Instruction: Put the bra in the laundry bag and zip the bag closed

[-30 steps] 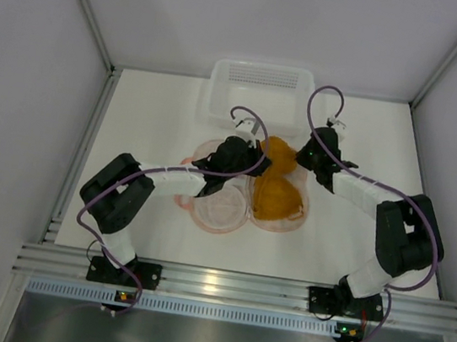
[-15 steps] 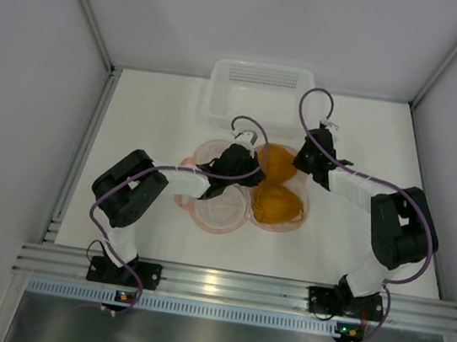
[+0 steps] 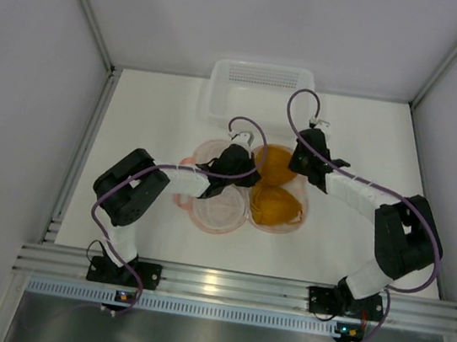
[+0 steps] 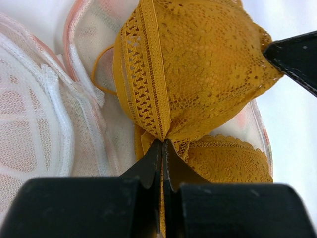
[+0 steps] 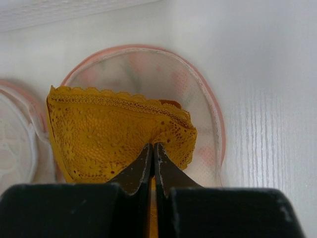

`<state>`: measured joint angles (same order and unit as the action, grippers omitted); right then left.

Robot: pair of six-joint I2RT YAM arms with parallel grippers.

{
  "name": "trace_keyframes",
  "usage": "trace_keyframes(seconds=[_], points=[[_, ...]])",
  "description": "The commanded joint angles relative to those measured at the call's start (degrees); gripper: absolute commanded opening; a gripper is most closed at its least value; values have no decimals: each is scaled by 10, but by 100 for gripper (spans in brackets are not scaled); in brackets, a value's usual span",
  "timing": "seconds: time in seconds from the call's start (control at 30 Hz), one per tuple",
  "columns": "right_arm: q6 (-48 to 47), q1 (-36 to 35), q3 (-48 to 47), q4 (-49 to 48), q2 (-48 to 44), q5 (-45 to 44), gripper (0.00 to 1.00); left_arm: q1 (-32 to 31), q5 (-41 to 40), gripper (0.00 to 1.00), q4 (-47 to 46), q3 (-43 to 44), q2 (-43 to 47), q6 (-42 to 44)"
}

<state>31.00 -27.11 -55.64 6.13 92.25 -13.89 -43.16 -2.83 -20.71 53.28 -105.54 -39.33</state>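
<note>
The mustard-orange lace bra (image 3: pixel 274 184) lies over the right half of the open laundry bag (image 3: pixel 218 210), a pale pink pouch with white mesh panels. My left gripper (image 3: pixel 250 164) is shut on the bra's left edge, pinching the lace band (image 4: pixel 148 74) at the jaw tips (image 4: pixel 162 144). My right gripper (image 3: pixel 297 164) is shut on the upper cup's right edge (image 5: pixel 152 146), bunching the lace (image 5: pixel 109 129) above the bag's mesh and coral rim (image 5: pixel 208 104). The bag's left half (image 4: pixel 29 124) lies open and holds nothing.
A white slotted plastic basket (image 3: pixel 259 90) stands just behind the bag at the back of the white table (image 3: pixel 151 118). Its rim shows at the top of the right wrist view (image 5: pixel 49 12). Grey walls close in both sides.
My right gripper has moved slightly toward the front of the table. The left arm's elbow shifted right and the bra now sits more compactly over the bag.
</note>
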Motion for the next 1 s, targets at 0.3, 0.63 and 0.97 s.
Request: trace_keyframes(seconds=[0.3, 0.63, 0.97], points=[[-26, -13, -35, 22, -7, -58, 0, 11, -17, 0, 22, -4, 23, -7], [-31, -13, -80, 36, 48, -30, 0, 11, 1, 16, 55, 23, 31, 26], [-62, -12, -141, 118, 43, 13, 37, 18, -49, 63, 196, 98, 128, 115]])
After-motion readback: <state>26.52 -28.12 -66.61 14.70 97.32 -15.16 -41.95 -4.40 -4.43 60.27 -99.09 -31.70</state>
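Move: My closed left fingers still pinch the bra's edge between its two cups, low over the right half of the laundry bag. From them the upper cup lies about 6 cm right and 4 cm ahead, the lower cup some 7 cm right and 7 cm back, the bag's upper left disc 11 cm left and 3 cm ahead. My right fingers, still shut on the upper cup's right side, have its middle about 4 cm left and 2 cm below, and the lower cup 12 cm back and 3 cm left. I keep my left hand almost still, holding the bra's edge down at the bag's middle, then sink it slightly, open its fingers well over halfway and lift them up and away, about 5 cm from the low point, drifting a little left. My right hand bobs up, presses down about 2 cm towards the upper cup, then opens about a third while rising some 3 cm and edging forward. ##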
